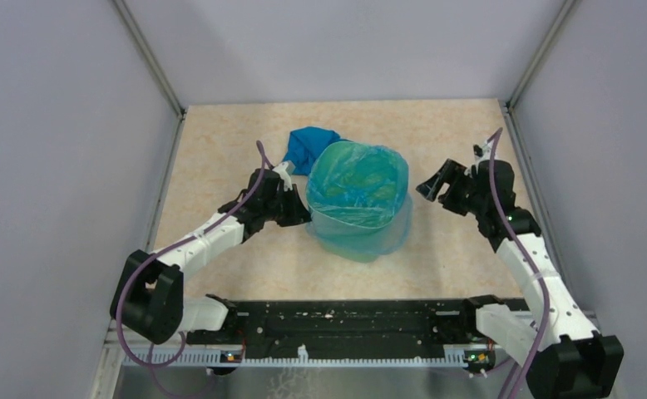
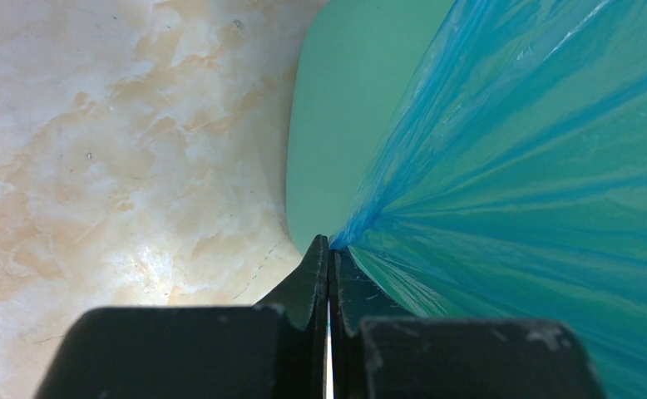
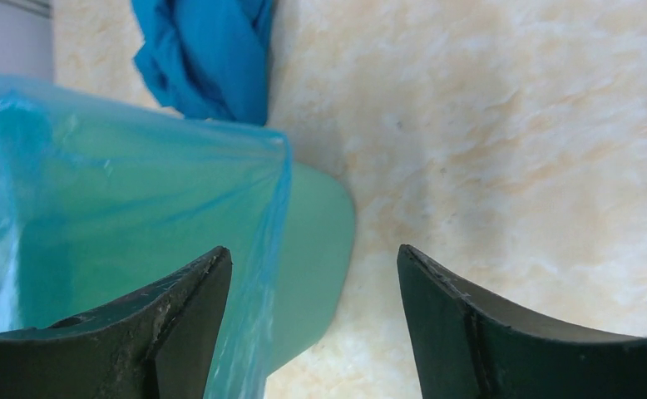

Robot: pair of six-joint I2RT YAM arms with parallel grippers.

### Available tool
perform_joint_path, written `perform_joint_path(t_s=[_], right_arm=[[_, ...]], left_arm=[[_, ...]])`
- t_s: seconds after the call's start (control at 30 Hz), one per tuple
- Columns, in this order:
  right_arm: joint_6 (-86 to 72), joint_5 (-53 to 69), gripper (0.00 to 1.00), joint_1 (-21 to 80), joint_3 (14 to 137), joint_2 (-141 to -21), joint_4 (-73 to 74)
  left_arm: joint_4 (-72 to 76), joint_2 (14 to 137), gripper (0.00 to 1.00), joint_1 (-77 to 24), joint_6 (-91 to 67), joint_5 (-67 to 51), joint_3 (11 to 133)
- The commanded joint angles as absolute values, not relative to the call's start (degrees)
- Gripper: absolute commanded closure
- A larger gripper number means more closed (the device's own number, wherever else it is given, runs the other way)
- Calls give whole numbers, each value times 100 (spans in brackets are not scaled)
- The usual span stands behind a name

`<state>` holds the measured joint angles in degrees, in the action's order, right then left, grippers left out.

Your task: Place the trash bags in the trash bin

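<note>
The mint-green trash bin (image 1: 368, 246) stands mid-table, lined with a translucent light-blue trash bag (image 1: 387, 166) whose edge is folded down over the rim. My left gripper (image 1: 303, 214) is at the bin's left side, shut on a pinch of the bag. In the left wrist view the film (image 2: 536, 166) gathers to a point at the fingertips (image 2: 329, 245), beside bare bin wall (image 2: 345, 125). My right gripper (image 1: 433, 184) hangs open just right of the bin, holding nothing. In the right wrist view its jaws (image 3: 312, 249) stand wide before the bag's edge (image 3: 137, 183) and the bin wall (image 3: 316, 241).
A crumpled, darker blue bundle (image 1: 310, 145) lies on the table just behind the bin on the left, also seen as a blue bundle (image 3: 208, 58) in the right wrist view. Grey walls close in the marbled tabletop (image 1: 453, 133) on three sides.
</note>
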<state>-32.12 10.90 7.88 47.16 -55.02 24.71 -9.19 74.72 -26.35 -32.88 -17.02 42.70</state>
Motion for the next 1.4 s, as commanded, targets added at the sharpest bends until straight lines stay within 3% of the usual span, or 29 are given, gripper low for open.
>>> perform_joint_path(t_s=[0.0,0.3,0.67,0.8,1.1,1.27,1.37], right_arm=[[-4067,1952,26,756,4191,-4769,1884],[-6304,2721,27,747,2079,-3511,-792],[-8300,2688,30,749,424,-3261,-3866],[-8459,2680,32,750,386,-3268,-4052],[-8566,2810,51,756,406,-3539,-4246],[-8063,2772,53,756,574,-3449,-3181],[-8154,2795,52,756,434,-3510,-3430]], left_arm=[[-744,7363,100,-2659,-3243,-1684,4420],[-786,7390,100,-2663,-3235,-1735,4502],[-814,7404,100,-2657,-3218,-1723,4534],[-824,7411,100,-2658,-3214,-1716,4552],[-834,7422,100,-2656,-3204,-1725,4593],[-848,7453,100,-2658,-3190,-1733,4612],[-852,7467,100,-2656,-3188,-1741,4621]])
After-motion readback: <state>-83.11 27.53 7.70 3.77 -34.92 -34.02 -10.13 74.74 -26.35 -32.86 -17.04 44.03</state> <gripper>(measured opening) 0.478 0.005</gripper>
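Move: Back and to the left of the open right hand, the trash bag's loose near-right edge hangs down the outside of the trash bin, about 5 cm back, 8 cm left and 3 cm lower. The bin's middle is some 19 cm left, 2 cm ahead and 10 cm down; the blue cloth lies beyond it on the table, roughly 27 cm left and 20 cm ahead. From the left hand, that loose edge is about 22 cm right, 3 cm back and slightly higher. Drawing back about 6 cm and left some 5 cm towards the bin's near-right side, the right hand rolls roughly 50 degrees, its left side rising. It dips 3 cm, comes up nearly 5 cm and sinks back to its starting height, the fingers narrowing from wide to half open with the bag's edge between their tips, not shut. The left hand stays, keeping its pinch on the bag's left edge. ##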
